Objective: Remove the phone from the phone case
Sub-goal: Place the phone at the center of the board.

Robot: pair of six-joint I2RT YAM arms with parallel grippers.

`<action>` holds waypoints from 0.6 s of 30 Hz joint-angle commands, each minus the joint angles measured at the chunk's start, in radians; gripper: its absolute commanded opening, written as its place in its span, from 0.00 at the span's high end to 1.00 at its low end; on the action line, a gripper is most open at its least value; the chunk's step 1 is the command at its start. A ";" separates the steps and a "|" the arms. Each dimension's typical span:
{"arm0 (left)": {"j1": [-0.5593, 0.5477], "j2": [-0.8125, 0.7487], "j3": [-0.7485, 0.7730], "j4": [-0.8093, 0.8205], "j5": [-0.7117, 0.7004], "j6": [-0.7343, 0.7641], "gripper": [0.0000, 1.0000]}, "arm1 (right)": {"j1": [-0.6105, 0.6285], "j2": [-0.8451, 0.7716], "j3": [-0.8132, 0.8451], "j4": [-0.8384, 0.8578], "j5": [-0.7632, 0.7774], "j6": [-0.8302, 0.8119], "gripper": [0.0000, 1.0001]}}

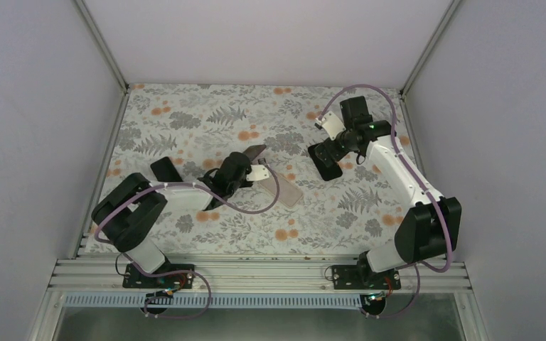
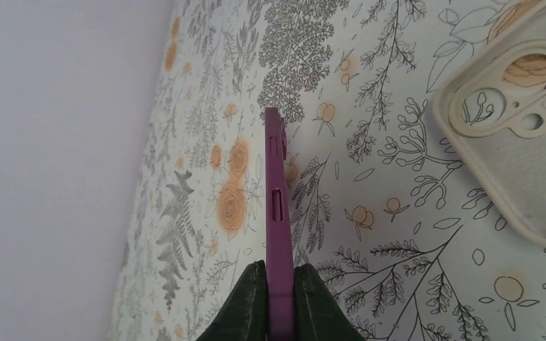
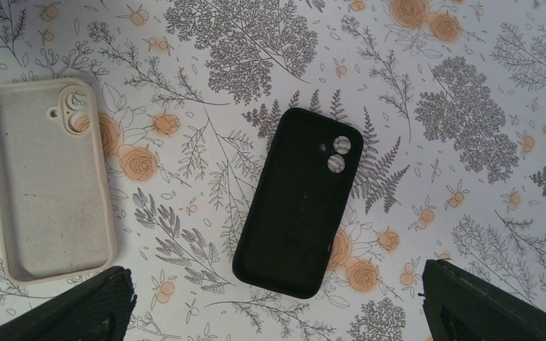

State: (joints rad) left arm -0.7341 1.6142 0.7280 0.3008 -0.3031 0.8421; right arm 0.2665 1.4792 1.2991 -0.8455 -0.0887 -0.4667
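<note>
My left gripper (image 1: 244, 165) is shut on a purple phone case (image 1: 257, 151) and holds it tilted above the table. In the left wrist view the case (image 2: 277, 192) stands edge-on between my fingers (image 2: 252, 298). I cannot tell whether a phone is inside it. My right gripper (image 1: 331, 148) is open and hovers over a black case (image 1: 328, 169). In the right wrist view that case (image 3: 298, 202) lies hollow side up and empty, between the spread fingers (image 3: 92, 305).
An empty beige case (image 1: 288, 191) lies in the middle of the flowered cloth, also seen in the left wrist view (image 2: 519, 149) and the right wrist view (image 3: 46, 185). A flat black slab (image 1: 166, 169) lies just beyond my left forearm. White walls close in the table.
</note>
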 commanded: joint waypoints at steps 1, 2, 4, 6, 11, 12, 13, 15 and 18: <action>-0.025 0.061 -0.058 0.112 -0.152 0.077 0.98 | -0.011 -0.037 -0.011 0.019 -0.021 0.007 0.00; -0.030 0.073 -0.066 0.134 -0.173 0.091 0.98 | -0.013 -0.039 -0.009 0.017 -0.022 0.005 0.00; -0.033 0.094 -0.076 0.160 -0.195 0.109 0.97 | -0.018 -0.042 -0.005 0.015 -0.028 0.002 0.00; -0.035 0.102 -0.089 0.174 -0.200 0.123 0.90 | -0.023 -0.043 0.001 0.008 -0.036 0.000 0.00; -0.050 0.037 -0.140 0.146 -0.133 0.153 0.40 | -0.052 -0.040 0.031 -0.003 -0.021 0.004 0.00; -0.051 0.012 -0.143 0.102 -0.095 0.148 0.32 | -0.066 -0.040 0.047 -0.018 -0.030 0.003 0.00; -0.053 -0.022 -0.140 0.049 -0.049 0.138 0.23 | -0.083 -0.041 0.062 -0.027 -0.042 0.001 0.00; -0.055 -0.089 -0.112 -0.098 0.055 0.109 0.09 | -0.113 -0.044 0.082 -0.036 -0.065 -0.006 0.00; -0.054 -0.172 0.013 -0.383 0.263 0.011 0.00 | -0.145 -0.046 0.098 -0.048 -0.082 -0.015 0.00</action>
State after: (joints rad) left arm -0.7837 1.5444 0.6113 0.2481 -0.3130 0.9527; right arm 0.1635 1.4631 1.3544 -0.8726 -0.1295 -0.4706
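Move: My left hand still grips the phone by its near end, on edge, screen facing left. The place where the phone is to lie is about 5 cm ahead, 2 cm to the left and 6 cm below that hand. The beige case lies about 10 cm to its right and 4 cm nearer me; the black case some 26 cm right and 6 cm ahead. From my empty right hand the phone's place is some 27 cm left, 5 cm ahead, 15 cm down. I lower my left hand and roll its left side up about 10 degrees to lay the phone back-down beside the beige case. Then I open the fingers wide, letting go while drawing back some 4 cm and sinking to about 5 cm below the start, and finally rise 2 cm. My open right hand eases about 3 cm right and slightly up, away from the phone. ##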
